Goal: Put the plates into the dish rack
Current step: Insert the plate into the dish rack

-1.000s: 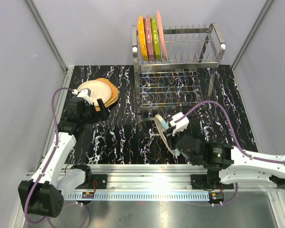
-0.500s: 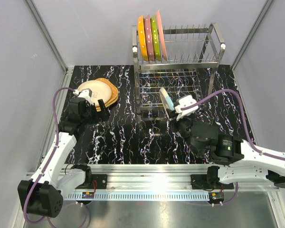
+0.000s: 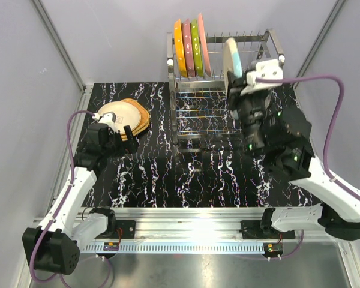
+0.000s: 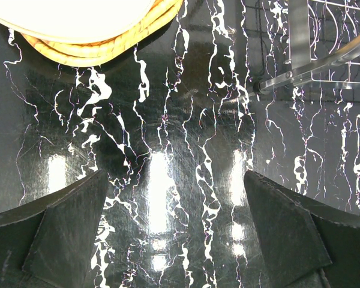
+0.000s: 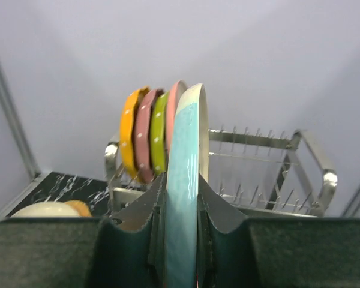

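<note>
My right gripper [image 3: 238,81] is shut on a light blue plate [image 3: 232,57], held on edge in front of the upper tier of the steel dish rack [image 3: 277,57]. In the right wrist view the light blue plate [image 5: 185,186] stands upright between both fingers, right gripper [image 5: 183,207]. Several plates stand in the rack's left end: orange [image 3: 179,47], pink [image 3: 188,48], lime-green [image 3: 195,45] and a second pink one [image 3: 203,43]. A cream plate [image 3: 117,113] tops a tan stack [image 3: 141,123] at the left. My left gripper [image 3: 123,133] hangs open beside that stack, with bare table between its fingers [image 4: 66,222].
The rack's lower wire shelf [image 3: 213,114] sits below my right arm. The rack's foot and rail [image 4: 312,66] show at the left wrist view's upper right. Grey walls and metal posts close in the black marbled table [image 3: 162,174].
My right arm has lifted the light blue plate from low near the table's front up and back toward the rack's upper tier. The left arm has not moved.
</note>
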`<state>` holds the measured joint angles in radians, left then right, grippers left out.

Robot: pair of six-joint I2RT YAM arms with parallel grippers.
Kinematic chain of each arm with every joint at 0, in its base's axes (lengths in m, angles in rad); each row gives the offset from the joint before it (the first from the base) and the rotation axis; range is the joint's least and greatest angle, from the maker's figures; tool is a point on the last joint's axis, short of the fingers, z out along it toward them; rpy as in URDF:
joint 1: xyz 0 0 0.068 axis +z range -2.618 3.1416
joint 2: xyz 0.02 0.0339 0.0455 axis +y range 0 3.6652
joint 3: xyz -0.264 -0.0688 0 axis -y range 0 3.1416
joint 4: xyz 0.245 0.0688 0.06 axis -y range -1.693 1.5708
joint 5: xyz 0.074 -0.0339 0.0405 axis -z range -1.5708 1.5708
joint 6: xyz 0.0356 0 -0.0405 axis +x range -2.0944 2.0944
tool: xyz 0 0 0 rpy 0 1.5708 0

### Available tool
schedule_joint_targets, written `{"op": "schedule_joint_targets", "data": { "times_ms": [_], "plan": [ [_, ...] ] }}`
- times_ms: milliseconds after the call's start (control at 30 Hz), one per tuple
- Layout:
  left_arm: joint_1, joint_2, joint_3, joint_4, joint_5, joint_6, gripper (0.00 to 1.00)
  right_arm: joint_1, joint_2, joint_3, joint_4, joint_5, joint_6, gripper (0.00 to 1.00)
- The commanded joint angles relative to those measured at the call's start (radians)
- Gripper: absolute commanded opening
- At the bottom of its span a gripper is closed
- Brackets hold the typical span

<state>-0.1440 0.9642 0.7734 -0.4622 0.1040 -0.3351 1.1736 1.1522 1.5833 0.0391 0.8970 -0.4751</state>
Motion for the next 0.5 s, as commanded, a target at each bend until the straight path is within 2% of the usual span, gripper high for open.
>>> {"op": "schedule_joint_targets", "data": {
  "times_ms": [0, 200, 467],
  "plan": [
    [-0.005, -0.002, 0.003, 0.031, 0.002, 0.011, 0.99, -0.104, 0.039, 0.161, 0.038, -0.144, -0.011, 0.0],
    [-0.008, -0.005, 0.0, 0.031, 0.013, 0.011, 0.99, -0.299, 0.199, 0.45, -0.145, -0.299, 0.116, 0.0],
    [-0.014, -0.009, -0.003, 0.033, 0.02, 0.01, 0.99, -0.446, 0.36, 0.644, -0.232, -0.446, 0.222, 0.0]
  ]
}}
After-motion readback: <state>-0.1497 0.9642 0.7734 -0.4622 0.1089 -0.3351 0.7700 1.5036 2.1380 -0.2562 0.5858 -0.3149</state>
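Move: The right hand holds the blue-and-cream plate upright. The free slot in the rack's upper tier lies about 20 cm ahead, 3 cm left and 15 cm below. At that same distance ahead and height, the pink plate stands some 6 cm to the right hand's left and the green plate about 8 cm left. From the left hand, the slot is roughly 16 cm ahead, 28 cm right and 24 cm above. The right hand swiftly carries the pinched plate about 10 cm forward and 6 cm up towards the rack's free slot. ##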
